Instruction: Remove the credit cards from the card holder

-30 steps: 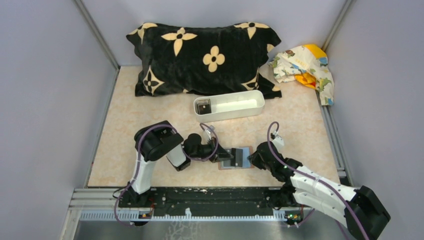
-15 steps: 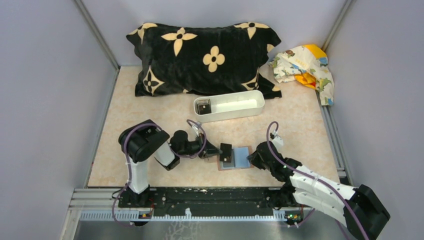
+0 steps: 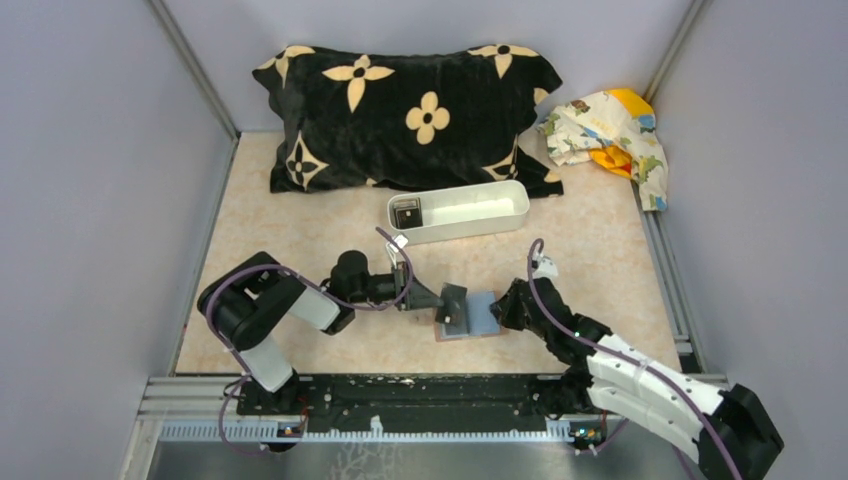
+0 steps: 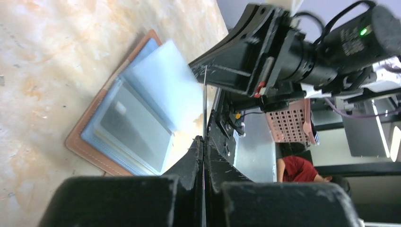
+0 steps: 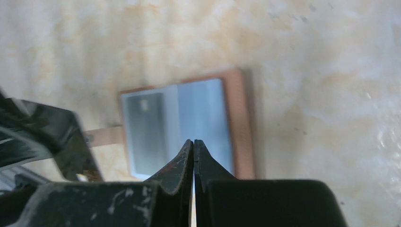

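The card holder (image 3: 482,316) lies open on the table, brown rim, light blue inside. In the left wrist view the card holder (image 4: 126,120) shows a grey credit card (image 4: 137,126) tucked in a slot pocket. My left gripper (image 3: 443,298) is shut on a dark credit card (image 3: 456,302), held just above the holder's left edge. That credit card (image 4: 204,94) stands edge-on as a thin line out of my left gripper (image 4: 204,138). My right gripper (image 3: 503,308) is shut with nothing in it. In its own view the right gripper (image 5: 194,141) has its tips over the card holder (image 5: 203,109).
A long white tray (image 3: 470,210) stands behind the holder with a dark card (image 3: 407,212) at its left end. A black flowered pillow (image 3: 410,115) lies along the back, and a crumpled patterned cloth (image 3: 610,130) sits at the back right.
My left arm has swung its elbow out to the left and raised the dark card over the holder's left side. The right gripper has stayed at the holder's right side.
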Robot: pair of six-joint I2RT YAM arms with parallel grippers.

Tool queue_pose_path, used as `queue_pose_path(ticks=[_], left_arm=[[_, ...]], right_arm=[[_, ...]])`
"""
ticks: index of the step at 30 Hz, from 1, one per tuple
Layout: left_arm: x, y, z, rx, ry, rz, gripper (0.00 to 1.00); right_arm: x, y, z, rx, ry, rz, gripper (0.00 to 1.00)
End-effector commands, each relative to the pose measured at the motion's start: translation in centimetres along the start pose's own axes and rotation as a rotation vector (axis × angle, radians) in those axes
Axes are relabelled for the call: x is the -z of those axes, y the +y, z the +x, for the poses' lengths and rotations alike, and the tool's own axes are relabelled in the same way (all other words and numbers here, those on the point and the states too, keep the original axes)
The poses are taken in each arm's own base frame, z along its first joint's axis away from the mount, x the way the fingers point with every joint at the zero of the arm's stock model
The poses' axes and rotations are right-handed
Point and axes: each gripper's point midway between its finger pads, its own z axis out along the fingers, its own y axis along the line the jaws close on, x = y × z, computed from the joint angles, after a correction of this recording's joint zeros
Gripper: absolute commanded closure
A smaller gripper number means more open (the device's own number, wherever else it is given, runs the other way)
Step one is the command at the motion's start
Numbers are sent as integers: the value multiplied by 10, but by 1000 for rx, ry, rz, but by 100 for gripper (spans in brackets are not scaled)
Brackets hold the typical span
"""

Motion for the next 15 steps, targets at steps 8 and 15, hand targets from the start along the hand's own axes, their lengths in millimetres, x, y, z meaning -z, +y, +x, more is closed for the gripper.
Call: queue_pose_path(ticks=[8, 15], left_arm=[[19, -30, 9, -360, 34, 118, 100], [28, -43, 8, -628, 41, 157, 100]], right_arm=[[47, 105, -67, 462, -136, -339, 89], [62, 137, -63, 571, -111, -499, 56]])
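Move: The left fingers hold the black card out to the robot's right. The right gripper is roughly 12 cm to the left hand's right, level fore and aft and some 6 cm lower. From the right gripper, the card is about 9 cm left and 5 cm higher, level fore and aft. The open card holder lies 5 cm left of the right gripper and 3 cm below it; the white box is about 20 cm ahead and 8 cm left. Raise the right gripper fast, about 11 cm, clear of the card holder, easing left towards the held card. Swing its fingers some 25 degrees counter-clockwise, tip them up, and open them nearly halfway late in the rise. Keep the left fingers shut on the black card while lifting it 3 cm, drawing back slightly and rolling its forward side up. ##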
